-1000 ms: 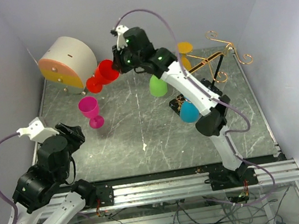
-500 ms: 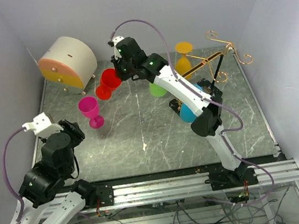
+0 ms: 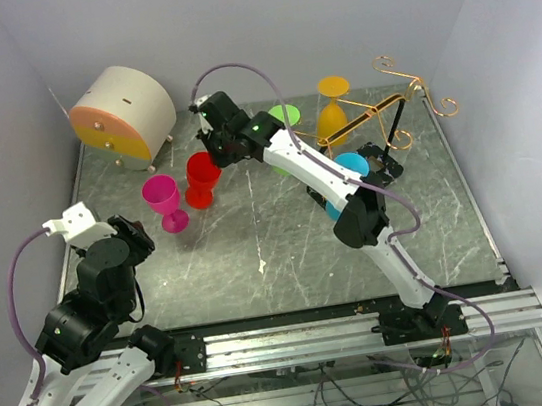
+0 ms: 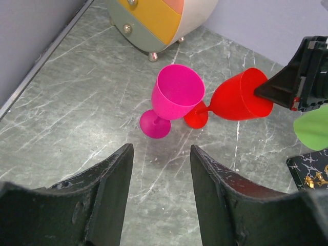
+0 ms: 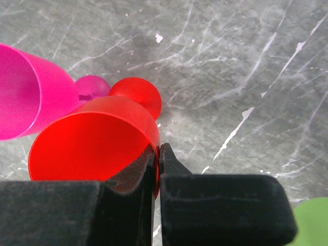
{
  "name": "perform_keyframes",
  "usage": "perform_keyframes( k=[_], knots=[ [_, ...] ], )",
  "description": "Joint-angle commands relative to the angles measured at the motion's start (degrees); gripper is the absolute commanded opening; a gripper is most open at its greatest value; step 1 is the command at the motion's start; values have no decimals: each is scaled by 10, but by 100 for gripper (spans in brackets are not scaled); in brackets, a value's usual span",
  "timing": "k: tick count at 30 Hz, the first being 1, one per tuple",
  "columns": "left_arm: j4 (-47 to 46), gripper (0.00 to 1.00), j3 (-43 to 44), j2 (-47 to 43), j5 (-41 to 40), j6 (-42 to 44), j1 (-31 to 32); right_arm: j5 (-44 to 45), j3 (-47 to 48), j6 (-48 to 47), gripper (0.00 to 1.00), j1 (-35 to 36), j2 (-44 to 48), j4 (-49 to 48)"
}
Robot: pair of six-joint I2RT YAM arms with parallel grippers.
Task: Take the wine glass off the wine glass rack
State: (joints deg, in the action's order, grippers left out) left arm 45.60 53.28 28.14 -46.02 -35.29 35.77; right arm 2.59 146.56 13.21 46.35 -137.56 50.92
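My right gripper point(image 5: 157, 154) is shut on the rim of a red wine glass point(image 5: 92, 148), one finger inside the bowl and one outside. The glass point(image 3: 199, 178) is tilted, and its foot rests on the table beside a pink wine glass point(image 3: 164, 202). The gold wire wine glass rack point(image 3: 389, 106) stands at the back right on a black base point(image 4: 310, 171). Orange point(image 3: 334, 113), green point(image 3: 284, 115) and blue point(image 3: 352, 166) glasses are at the rack. My left gripper point(image 4: 160, 149) hangs open above bare table, short of the pink glass point(image 4: 177, 95), with nothing between its fingers.
A round white cabinet with orange and yellow drawers point(image 3: 122, 113) stands at the back left, close behind the two glasses. Grey walls close in the table on the left, back and right. The table's metal frame edge point(image 3: 359, 327) runs along the front.
My right arm has carried the red glass from high near the cabinet down to the table beside the pink glass. The left arm has shifted slightly.
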Motion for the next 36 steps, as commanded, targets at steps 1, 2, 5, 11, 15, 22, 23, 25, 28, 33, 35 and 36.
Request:
perform_keyframes(
  k=[1,2,5,11,15,22,23,25,28,33,35,36],
  knots=[
    [-19,59,2,-2,-9,7,-2,2,5,-6,0,12,-14,-1],
    [-20,59,2,-1,-9,6,-2,2,6,-7,0,13,-17,-2],
    [-20,58,1,1,-8,6,-2,1,11,-8,0,16,-26,-2],
    [-20,58,1,2,-6,6,-2,11,9,-12,1,22,-36,-9],
    [-17,58,2,5,-8,5,-2,13,1,-10,10,22,-28,-23],
    [-16,58,1,-1,-7,4,-3,27,-6,-13,33,22,10,-47],
    [-15,58,1,-2,-8,4,-2,29,-9,-13,35,22,19,-51],
    [-14,58,2,-3,-8,3,-3,40,-11,-15,42,22,41,-53],
    [-12,58,1,-4,-7,2,-2,64,-35,-12,51,18,103,-76],
    [-11,58,2,-4,-6,0,-3,-56,-104,63,55,-85,203,-152],
    [-10,58,2,-5,-5,0,-3,-124,-128,110,59,-151,228,-179],
    [-8,58,3,-5,-7,0,-3,-149,-133,132,59,-182,240,-183]
  ],
)
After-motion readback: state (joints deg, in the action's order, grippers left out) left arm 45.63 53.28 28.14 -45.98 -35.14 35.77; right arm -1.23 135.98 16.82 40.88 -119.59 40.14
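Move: The right hand holds the red wine glass by its rim; the spot where it is to stand is about 4 cm left of the hand and 2 cm back, the standing glass's middle some 10 cm lower. The pink glass is roughly 10 cm left of that spot and 4 cm nearer the base. The hanging green glass is about 17 cm to the hand's right, level ahead, 5 cm lower. From the left hand the spot is about 18 cm ahead, 13 cm right, 20 cm down. Downward first, easing slightly left and back: the right hand, still pinching the red glass's rim, sinks about 3 cm to set its foot on the table beside the pink glass. Almost at a standstill, the fingers then open wide and let go of the rim, and the hand pulls up, speeding up to some 17 cm above its lowest point, veering right away from the glass as the wrist tips up. ##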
